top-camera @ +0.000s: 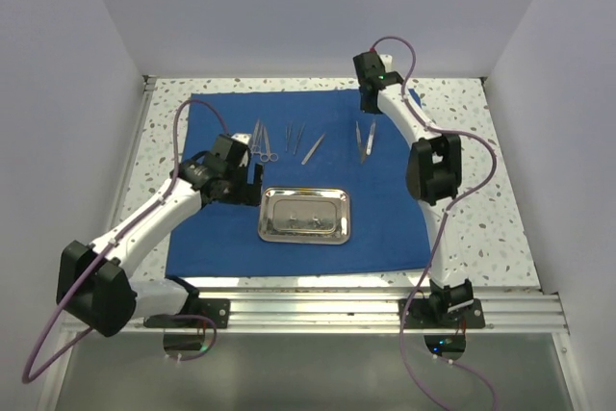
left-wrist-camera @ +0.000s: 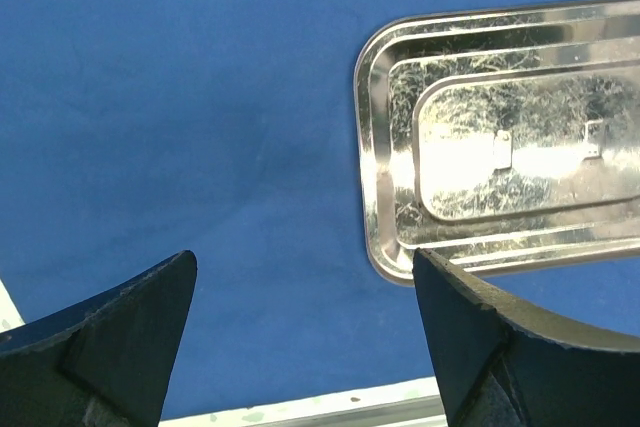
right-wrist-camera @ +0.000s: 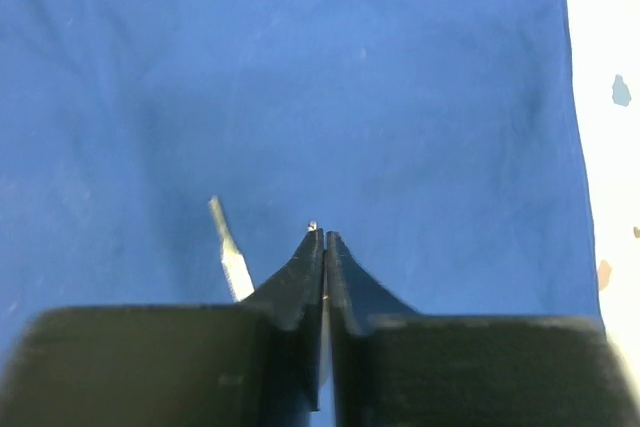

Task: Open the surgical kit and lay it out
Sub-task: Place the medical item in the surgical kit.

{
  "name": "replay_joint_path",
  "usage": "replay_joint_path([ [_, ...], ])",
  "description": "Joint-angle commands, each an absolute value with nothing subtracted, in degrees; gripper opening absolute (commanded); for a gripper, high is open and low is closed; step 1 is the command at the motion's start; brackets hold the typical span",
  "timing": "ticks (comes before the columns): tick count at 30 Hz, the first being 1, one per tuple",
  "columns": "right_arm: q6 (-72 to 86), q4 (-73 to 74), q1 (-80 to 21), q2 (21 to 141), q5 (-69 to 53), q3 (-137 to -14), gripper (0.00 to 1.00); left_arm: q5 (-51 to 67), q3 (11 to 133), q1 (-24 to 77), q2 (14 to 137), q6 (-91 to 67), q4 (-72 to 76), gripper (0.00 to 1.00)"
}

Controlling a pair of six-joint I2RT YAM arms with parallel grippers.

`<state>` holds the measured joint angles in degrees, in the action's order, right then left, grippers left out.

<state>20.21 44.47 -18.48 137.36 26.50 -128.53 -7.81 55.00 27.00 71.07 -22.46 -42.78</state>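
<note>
The royal-blue cloth (top-camera: pixel 385 228) lies spread flat on the table. The shiny steel tray (top-camera: pixel 304 238) sits on its near middle and holds two small metal pieces. Scissors (top-camera: pixel 260 141), thin forceps (top-camera: pixel 294 137) and a flat instrument (top-camera: pixel 313 148) lie in a row beyond it, with two tweezers (top-camera: pixel 359 137) further right. My left gripper (top-camera: pixel 252 180) hangs open over bare cloth (left-wrist-camera: pixel 200 127), left of the tray (left-wrist-camera: pixel 375 147). My right gripper (top-camera: pixel 371 105) is shut at the far end of the tweezers. A sliver of steel shows between its fingers (right-wrist-camera: pixel 345 267); another tweezers tip (right-wrist-camera: pixel 228 252) lies just left.
Speckled white tabletop (top-camera: pixel 472 209) borders the cloth on all sides. White walls close in the back and both sides. An aluminium rail (top-camera: pixel 318 310) with the arm bases runs along the near edge.
</note>
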Motion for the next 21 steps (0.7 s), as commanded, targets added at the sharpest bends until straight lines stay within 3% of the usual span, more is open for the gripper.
replay_joint_path([
  [1, 18.72, 43.34, -17.67, 139.66, 27.43, -132.27, 0.10, -7.82, 60.89, 26.63, 76.17, -20.39, -39.11, 0.93],
  [2, 18.81, 43.16, -17.67, 139.57, 27.42, -132.10, 0.23, -7.82, 62.21, 26.63, 77.68, -20.13, -38.50, 0.93],
  [3, 19.07, 43.15, -17.67, 138.79, 27.42, -131.58, 0.49, -7.74, 63.62, 26.63, 79.26, -19.60, -38.15, 0.93],
  [5, 19.69, 41.75, -17.49, 136.42, 26.81, -126.95, 0.73, -7.56, 68.36, 26.63, 84.27, -18.81, -37.01, 0.93],
  [10, 22.40, 38.77, -17.49, 122.22, 24.35, -113.14, 0.77, -7.03, 81.54, 26.63, 97.54, -18.11, -34.72, 0.92],
  [14, 23.82, 35.69, -17.58, 107.81, 20.14, -94.63, 0.76, -8.43, 91.21, 26.63, 107.47, -16.88, -33.84, 0.92],
  [21, 23.91, 40.95, -17.49, 89.84, 18.02, -80.69, 0.76, -5.81, 104.75, 26.02, 122.06, -17.93, -31.03, 0.89],
])
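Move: The medical item held in the right hand slants backward from the fingertips, middle about 5 cm back and 3 cm below. Its nearest neighbour handle lies 2 cm left and 7 cm back of the hand, the outer handle 4 cm left and 5 cm back. From the left hand, the right thin forceps lie 26 cm ahead and 12 cm right, the left thin forceps 27 ahead and 10 right, the tweezers 24 ahead and 16 right, all roughly 5 cm lower. The right fingers spring open and let go of the medical item beside the two handles as the hand sinks about 3 cm; the hand then draws back some 15 cm and slightly right, finally climbing steeply. Meanwhile the open left hand sweeps about 21 cm forward and 10 cm right, over the cloth towards the thin forceps, dipping at the end. ##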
